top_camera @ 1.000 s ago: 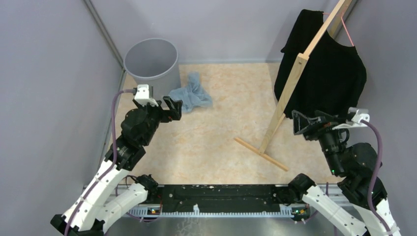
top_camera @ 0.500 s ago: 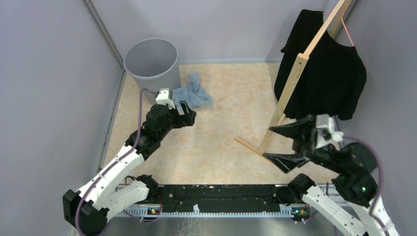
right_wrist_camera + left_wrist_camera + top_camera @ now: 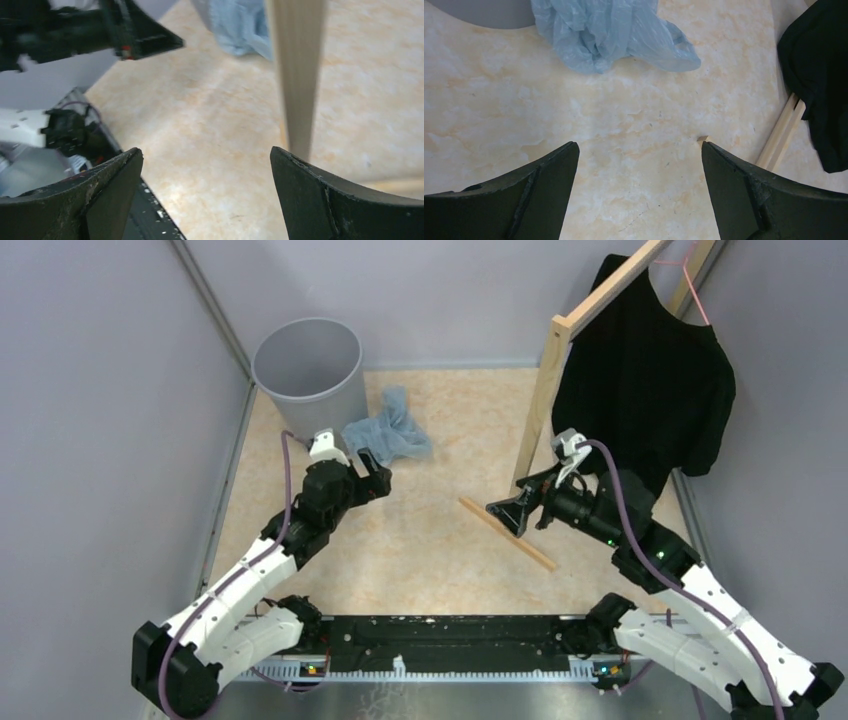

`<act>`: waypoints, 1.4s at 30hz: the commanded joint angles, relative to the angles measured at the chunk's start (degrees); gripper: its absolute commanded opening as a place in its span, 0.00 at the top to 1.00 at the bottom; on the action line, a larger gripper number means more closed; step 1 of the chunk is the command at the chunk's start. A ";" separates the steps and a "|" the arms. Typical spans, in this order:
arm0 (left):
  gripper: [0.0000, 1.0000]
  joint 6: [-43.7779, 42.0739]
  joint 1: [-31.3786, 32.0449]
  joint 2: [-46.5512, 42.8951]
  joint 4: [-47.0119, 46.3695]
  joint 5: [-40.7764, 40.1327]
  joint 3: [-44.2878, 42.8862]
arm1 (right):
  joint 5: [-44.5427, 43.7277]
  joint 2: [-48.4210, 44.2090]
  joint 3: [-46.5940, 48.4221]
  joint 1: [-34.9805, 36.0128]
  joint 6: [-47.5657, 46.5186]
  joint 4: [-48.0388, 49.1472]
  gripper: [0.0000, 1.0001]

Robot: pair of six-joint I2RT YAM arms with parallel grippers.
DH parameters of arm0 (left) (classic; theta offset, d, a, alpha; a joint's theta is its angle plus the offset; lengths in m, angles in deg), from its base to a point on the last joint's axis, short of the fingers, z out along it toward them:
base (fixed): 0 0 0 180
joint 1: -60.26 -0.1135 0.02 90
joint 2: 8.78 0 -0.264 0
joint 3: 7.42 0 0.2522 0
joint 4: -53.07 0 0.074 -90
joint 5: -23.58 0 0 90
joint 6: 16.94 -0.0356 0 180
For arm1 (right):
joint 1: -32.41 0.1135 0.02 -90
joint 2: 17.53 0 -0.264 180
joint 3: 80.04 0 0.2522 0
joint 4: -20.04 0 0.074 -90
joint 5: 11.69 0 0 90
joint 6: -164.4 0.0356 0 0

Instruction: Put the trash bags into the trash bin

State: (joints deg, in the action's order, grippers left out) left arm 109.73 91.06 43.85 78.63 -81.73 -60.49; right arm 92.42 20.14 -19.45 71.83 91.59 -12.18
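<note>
The trash bags [image 3: 390, 435] lie crumpled as pale blue film on the floor, right beside the grey round trash bin [image 3: 308, 365] in the far left corner. My left gripper [image 3: 375, 465] hovers open just short of the trash bags. In the left wrist view the trash bags [image 3: 609, 32] lie ahead of the left gripper [image 3: 639, 145], with the bin's edge [image 3: 484, 10] at the top left. My right gripper [image 3: 512, 508] is open and empty over the middle of the floor, close to the wooden upright. The right wrist view shows the right gripper [image 3: 206, 150] pointing leftward, with the trash bags [image 3: 235, 25] far ahead.
A wooden rack stands on the right: its upright [image 3: 535, 410] rises near my right gripper and its base bar [image 3: 505, 532] lies on the floor. A black T-shirt [image 3: 650, 370] hangs from it. Grey walls close in the left, back and right sides.
The left arm has come down near the trash bags. The right arm has swung left over the middle, and the wooden rack with the T-shirt has shifted left.
</note>
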 commanded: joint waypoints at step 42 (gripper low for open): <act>0.02 -19.80 22.67 49.99 -63.11 46.66 -17.39 | -5.31 -18.70 1.69 1.00 -1.10 -1.17 0.01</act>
State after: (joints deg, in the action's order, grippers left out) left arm 91.61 109.82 91.03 26.17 -34.54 -75.66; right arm 87.39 2.41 -20.35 72.77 91.07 -13.97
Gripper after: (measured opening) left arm 0.983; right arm 0.985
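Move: The left hand heads for the wooden rack post, which at hand height stands about 31 cm to its right and 4 cm back; the rack's foot bar lies some 17 cm below, 29 cm right and 6 cm back. The blue trash bag is about 19 cm ahead, 2 cm right and 16 cm down, the bin 20 cm ahead and 13 cm left. From the right hand the post is about 8 cm ahead and 1 cm right. Towards the rack post, the left hand sweeps about 30 cm right and slightly back at nearly constant height, turning some 70 degrees clockwise, fingers still wide open as they come right up to the post; touch can't be made out. The right hand dips forward, right and down, then draws back and up away from the post, open throughout, to clear the way, and stops. ##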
